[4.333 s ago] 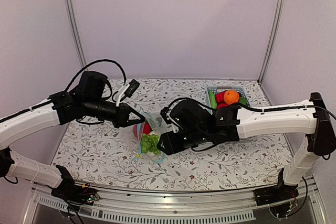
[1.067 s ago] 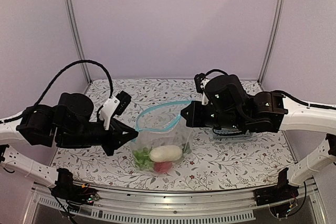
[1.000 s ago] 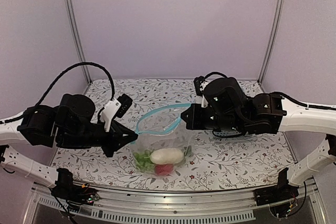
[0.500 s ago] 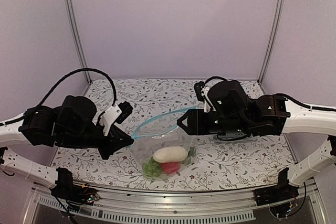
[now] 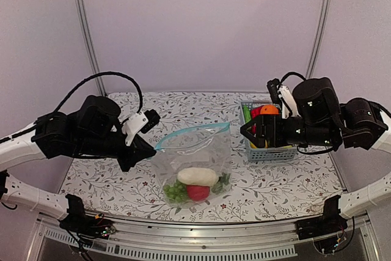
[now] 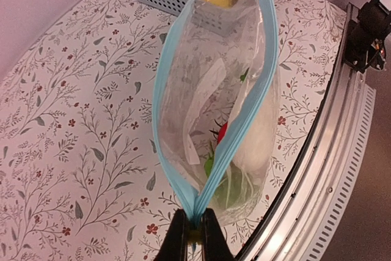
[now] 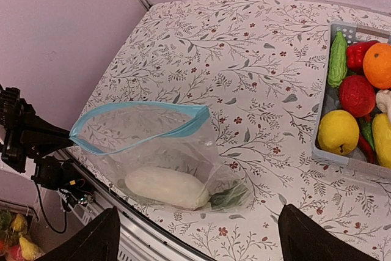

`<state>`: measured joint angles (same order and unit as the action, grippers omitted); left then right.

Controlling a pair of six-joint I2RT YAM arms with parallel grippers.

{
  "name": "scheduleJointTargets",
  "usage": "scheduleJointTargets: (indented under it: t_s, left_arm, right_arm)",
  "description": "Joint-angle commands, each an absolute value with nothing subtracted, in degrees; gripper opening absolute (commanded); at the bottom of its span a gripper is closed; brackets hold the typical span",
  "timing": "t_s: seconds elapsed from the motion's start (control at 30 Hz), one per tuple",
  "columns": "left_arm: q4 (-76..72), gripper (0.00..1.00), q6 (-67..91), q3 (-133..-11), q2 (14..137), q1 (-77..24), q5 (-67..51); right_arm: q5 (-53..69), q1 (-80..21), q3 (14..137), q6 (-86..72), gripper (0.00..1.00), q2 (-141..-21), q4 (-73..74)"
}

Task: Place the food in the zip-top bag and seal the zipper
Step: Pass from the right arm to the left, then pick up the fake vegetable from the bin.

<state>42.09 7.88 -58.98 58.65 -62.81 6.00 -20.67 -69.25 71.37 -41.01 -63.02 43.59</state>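
Note:
The zip-top bag (image 5: 201, 154) hangs from its left end, bottom resting on the table. My left gripper (image 6: 194, 231) is shut on the end of the zipper (image 6: 259, 71), the light blue strip whose two sides gape apart. Inside the bag lie a white radish (image 5: 197, 176), a red tomato (image 5: 197, 192) and a green bunch (image 5: 176, 192). My right gripper (image 5: 245, 134) stands open and empty, to the right of the bag and apart from it, in front of the basket. In the right wrist view its fingers (image 7: 91, 242) frame mostly bare table beside the bag (image 7: 183, 151).
A light blue mesh basket (image 7: 322, 151) at the back right holds an orange (image 7: 379, 65), a lemon (image 7: 337, 131), a red round fruit (image 7: 356, 95), a green vegetable (image 7: 338, 59) and other food. The table's metal front rail (image 5: 201, 236) runs just beyond the bag.
My right gripper opened, let go of the bag's right end and drew back to the right toward the basket. The bag's mouth now stands open; the left gripper kept its hold.

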Motion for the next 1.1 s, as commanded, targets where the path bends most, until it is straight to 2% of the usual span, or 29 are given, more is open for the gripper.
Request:
scheduleJointTargets:
  t_s: [0.0,0.23,0.5,1.07]
  left_arm:
    - [39.42,0.0,2.9,-59.18,58.42,-59.64,5.02]
    - [34.38,0.0,2.0,-54.04,54.73,-56.84,5.31]
    - [34.16,0.0,2.19,-52.38,52.46,-55.82,4.8]
    - [34.93,0.0,2.62,-52.9,52.53,-55.81,5.19]
  right_arm:
    - [-23.32,-63.05,72.57,-37.95,0.91,-62.4,53.41]
    - [-15.41,-44.54,68.52,-32.2,0.93,-63.36,53.6]
    - [-12.15,-32.7,67.7,-26.88,0.93,-70.84,47.75]
    - [-16.13,-26.44,82.86,-19.15,0.89,-97.7,41.79]
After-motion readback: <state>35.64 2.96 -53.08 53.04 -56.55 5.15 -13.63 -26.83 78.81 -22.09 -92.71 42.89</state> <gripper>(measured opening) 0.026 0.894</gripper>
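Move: Ahead and to the right of the empty right hand, the orange on top of the basket lies about 26 cm forward, 15 cm right and 21 cm below. The tomato sits roughly 6 cm nearer than the orange and 4 cm left of it, the red pepper some 3 cm beyond and 4 cm left, both a little lower. The bag's free corner is about 8 cm left of this hand, 1 cm ahead, 5 cm below. From the left hand the orange is some 27 cm ahead, 45 cm right, 15 cm below. Leaving the bag's free corner with its fingers already open, the right hand swings right and forward, then on forward and down over the basket towards the orange, about 22 cm out, 13 cm right and 13 cm lower. Its wrist turns some 35 degrees from forward-left to forward and steeply down. The left hand, still pinching the zipper end, shifts about 3 cm forward and left, then holds. ##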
